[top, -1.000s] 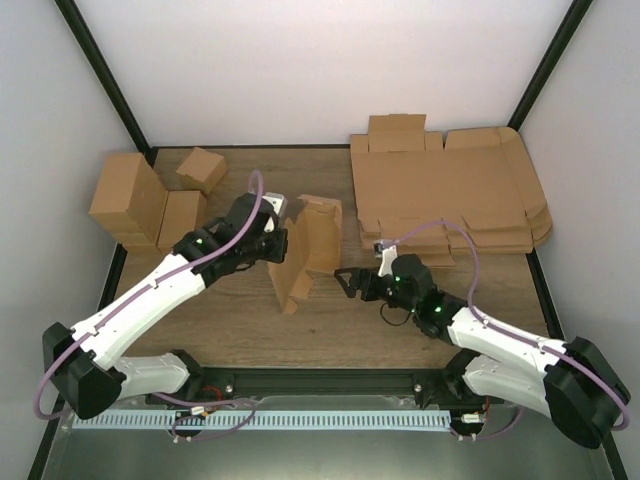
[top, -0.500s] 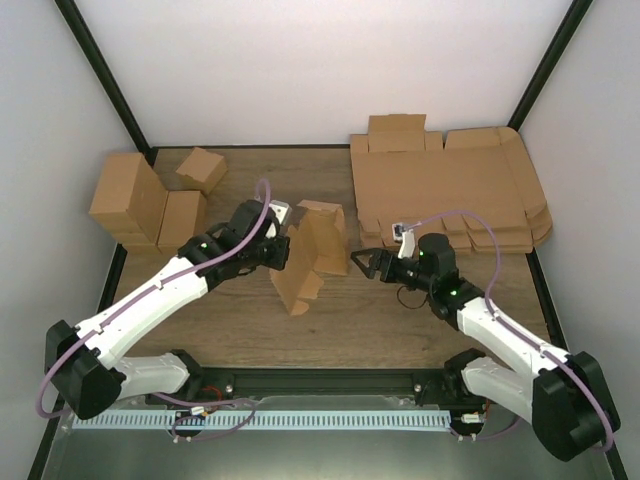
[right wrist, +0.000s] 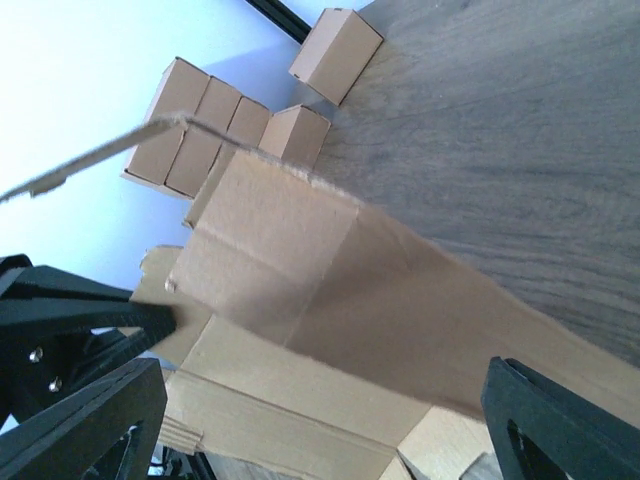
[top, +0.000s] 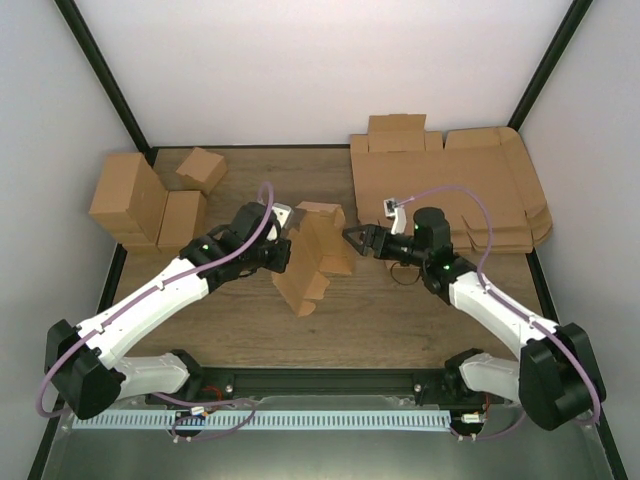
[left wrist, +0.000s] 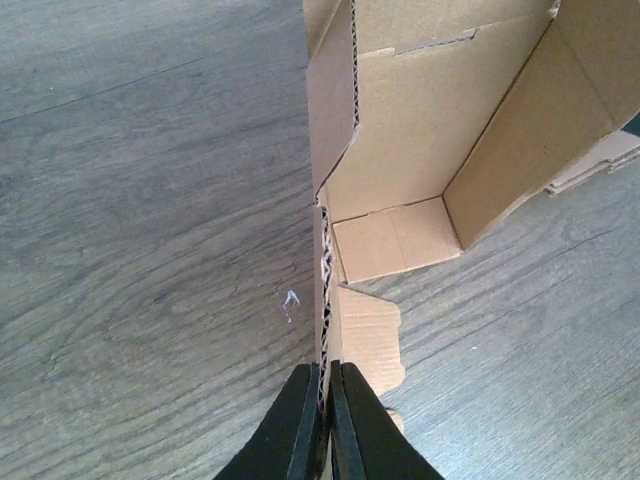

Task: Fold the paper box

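The paper box (top: 310, 256) is a half-formed brown cardboard piece standing on the wooden table at the centre. In the left wrist view its open inside (left wrist: 420, 150) shows, with a tab lying on the wood. My left gripper (top: 284, 250) is at the box's left side, shut on the corrugated edge of its wall (left wrist: 326, 400). At the box's right side, my right gripper (top: 352, 240) is open, and the box's outer panel (right wrist: 300, 290) fills the space between its wide-set fingers (right wrist: 80, 420). I cannot tell whether they touch it.
A thick pile of flat cardboard sheets (top: 450, 195) lies at the back right, just behind the right arm. Several folded brown boxes (top: 140, 200) stand at the back left, with one small box (top: 201, 168) apart from them. Bare wood lies in front of the paper box.
My right arm has moved slightly up and back at the box's right side. The box has shifted slightly right with the left gripper holding it.
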`<state>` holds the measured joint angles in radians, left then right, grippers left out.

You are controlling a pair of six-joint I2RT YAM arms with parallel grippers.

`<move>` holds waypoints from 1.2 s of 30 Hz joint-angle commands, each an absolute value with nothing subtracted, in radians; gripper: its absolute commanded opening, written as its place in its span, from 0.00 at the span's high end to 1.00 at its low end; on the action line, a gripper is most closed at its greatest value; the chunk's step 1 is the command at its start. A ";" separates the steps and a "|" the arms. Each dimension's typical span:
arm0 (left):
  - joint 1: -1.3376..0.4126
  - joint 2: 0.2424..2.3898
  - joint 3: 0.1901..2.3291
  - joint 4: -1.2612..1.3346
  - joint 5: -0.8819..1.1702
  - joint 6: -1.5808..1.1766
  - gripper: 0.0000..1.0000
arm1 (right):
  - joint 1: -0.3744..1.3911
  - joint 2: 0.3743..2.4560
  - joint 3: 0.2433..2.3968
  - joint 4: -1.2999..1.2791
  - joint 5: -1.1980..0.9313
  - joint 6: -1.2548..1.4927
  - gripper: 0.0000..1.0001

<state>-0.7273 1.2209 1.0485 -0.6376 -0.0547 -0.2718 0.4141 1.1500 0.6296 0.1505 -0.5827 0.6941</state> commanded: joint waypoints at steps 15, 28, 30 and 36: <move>-0.750 1.238 1.104 -0.687 -0.029 -0.212 0.95 | 0.381 1.349 0.771 0.131 -0.609 0.705 0.22; -0.751 1.197 1.153 -0.663 0.035 -0.243 0.46 | 0.364 1.322 0.709 0.116 -0.607 0.679 0.31; -0.747 1.169 1.176 -0.658 0.028 -0.269 0.33 | 0.362 1.312 0.701 0.113 -0.608 0.671 0.31; -0.679 1.141 1.272 -0.675 0.083 -0.332 0.21 | 0.360 1.297 0.686 0.102 -0.611 0.648 0.31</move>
<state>-0.7303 1.1610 1.1934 -0.6834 0.0265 -0.2844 0.3687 1.3113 0.7021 0.1459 -0.6109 0.6842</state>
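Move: The left hand still pinches the upper edge of the standing paper box's left wall; the box's middle lies about 7 cm to its right, 1 cm ahead and 8 cm below. From the open right hand, the box's middle is some 6 cm to the left, 1 cm back and 8 cm below. The flat cardboard stack centres roughly 22 cm right of the right hand and 10 cm farther out, while the nearest finished box stands about 23 cm left of the left hand and 7 cm farther out. The right hand reaches forward some 3 cm and down about 2 cm along the box's right side, tipping slightly down, then stays there with its fingers only partly closed around the upper cardboard. The left hand keeps its pinch on the left wall while easing a centimetre or so right and back, then opens wide, lets go of the edge and lifts about 7 cm straight up off it, tilting roughly 10 degrees. ##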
